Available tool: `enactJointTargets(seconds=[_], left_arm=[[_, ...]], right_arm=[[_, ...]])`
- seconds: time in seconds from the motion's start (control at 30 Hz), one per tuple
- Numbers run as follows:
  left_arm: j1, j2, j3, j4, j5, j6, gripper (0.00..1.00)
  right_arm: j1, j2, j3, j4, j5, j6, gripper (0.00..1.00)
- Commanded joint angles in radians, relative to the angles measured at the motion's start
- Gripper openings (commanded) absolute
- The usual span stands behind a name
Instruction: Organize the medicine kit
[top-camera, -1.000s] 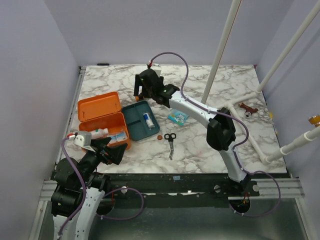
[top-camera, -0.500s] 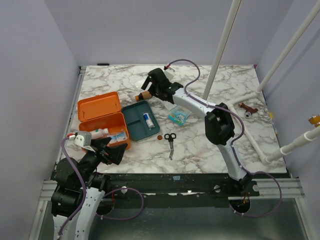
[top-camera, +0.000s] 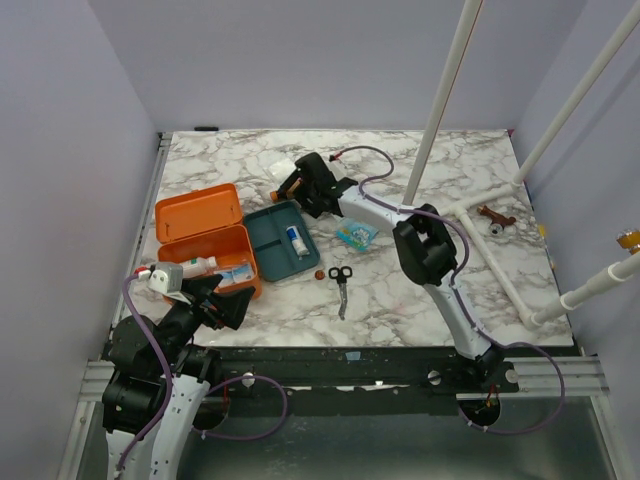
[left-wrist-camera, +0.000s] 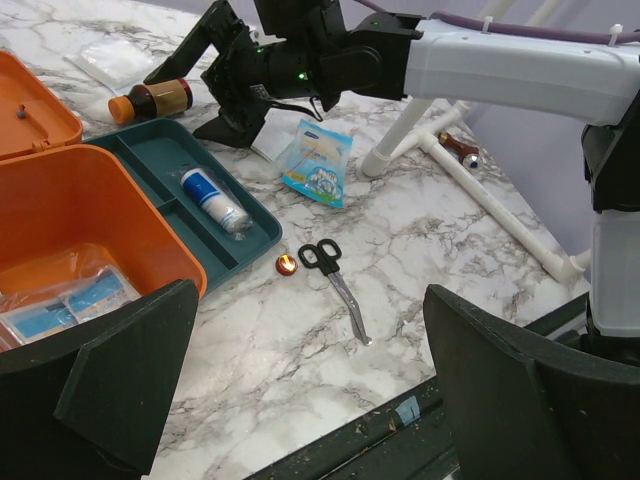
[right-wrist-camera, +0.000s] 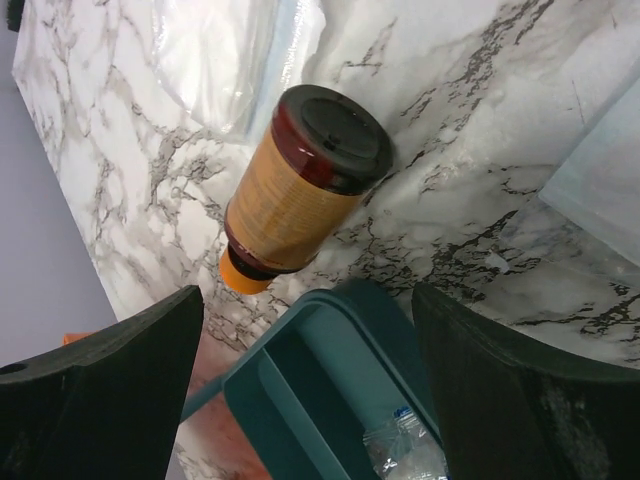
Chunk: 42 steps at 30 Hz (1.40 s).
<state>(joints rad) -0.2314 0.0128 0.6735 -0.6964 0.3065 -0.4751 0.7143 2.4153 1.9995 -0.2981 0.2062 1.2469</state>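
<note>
The medicine kit (top-camera: 210, 245) is an orange box lying open at the table's left, its lid (top-camera: 197, 211) flat behind it and packets inside (left-wrist-camera: 60, 300). A dark teal tray (top-camera: 282, 240) beside it holds a wrapped white roll (left-wrist-camera: 212, 198). A brown bottle (right-wrist-camera: 300, 185) with an orange cap lies on its side just beyond the tray's far corner. My right gripper (top-camera: 302, 186) hovers open over that corner (right-wrist-camera: 330, 400), next to the bottle (top-camera: 282, 193), holding nothing. My left gripper (left-wrist-camera: 310, 400) stands open and empty at the near left edge, by the kit's front.
Black-handled scissors (top-camera: 341, 285) and a small orange disc (top-camera: 320, 273) lie in front of the tray. A blue packet (top-camera: 356, 234) lies right of it. A clear plastic bag (right-wrist-camera: 215, 55) lies beyond the bottle. White pipes (top-camera: 505, 270) and a brown fitting (top-camera: 495, 215) are at the right.
The right gripper, over the bottle a second ago, shifted a little right, uncovering the bottle, as it came down beside it over the tray corner. The left arm has not moved.
</note>
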Motion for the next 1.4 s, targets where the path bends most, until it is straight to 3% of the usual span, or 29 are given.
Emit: enactJointTargets(seconds=[0.0, 0.57, 0.93, 1.13, 1.37], left_arm=[[0.000, -0.061, 0.003, 0.011, 0.017, 0.010, 0.98], [-0.002, -0.062, -0.001, 0.015, 0.025, 0.012, 0.98], [-0.002, -0.076, -0.003, 0.018, 0.026, 0.012, 0.99], [-0.004, -0.079, -0.005, 0.018, 0.029, 0.013, 0.98], [-0.003, -0.079, -0.004, 0.019, 0.028, 0.013, 0.98]], right_arm=[[0.002, 0.042, 0.003, 0.029, -0.011, 0.089, 0.87], [-0.022, 0.121, 0.040, 0.043, 0.038, 0.222, 0.85], [-0.049, 0.158, 0.030, 0.071, 0.023, 0.242, 0.75], [-0.056, 0.164, 0.001, 0.108, 0.007, 0.243, 0.64], [-0.061, 0.158, -0.054, 0.174, -0.017, 0.249, 0.38]])
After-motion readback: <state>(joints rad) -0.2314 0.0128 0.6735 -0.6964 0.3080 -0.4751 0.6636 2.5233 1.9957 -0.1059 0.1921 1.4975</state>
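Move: The brown bottle lies on its side about 4 cm ahead of the right hand, 3 cm to its left and 4 cm lower, its base end turned towards the fingers. The middle of the green tray is roughly 9 cm back and 4 cm left of that hand. A clear packet lies some 10 cm ahead and 5 cm left, a white packet level with the hand about 8 cm to the right. From the left hand the bottle is about 36 cm ahead, 9 cm right and 24 cm lower. Forward by about 4 cm, after first dipping a little, the right hand slides its open fingers around the base end of the brown bottle, sinking some 2.5 cm in all. Meanwhile it turns about 10 degrees clockwise and rolls its left side up about 15 degrees. Over the last part the fingers close to roughly half open and pinch the bottle from both sides. ##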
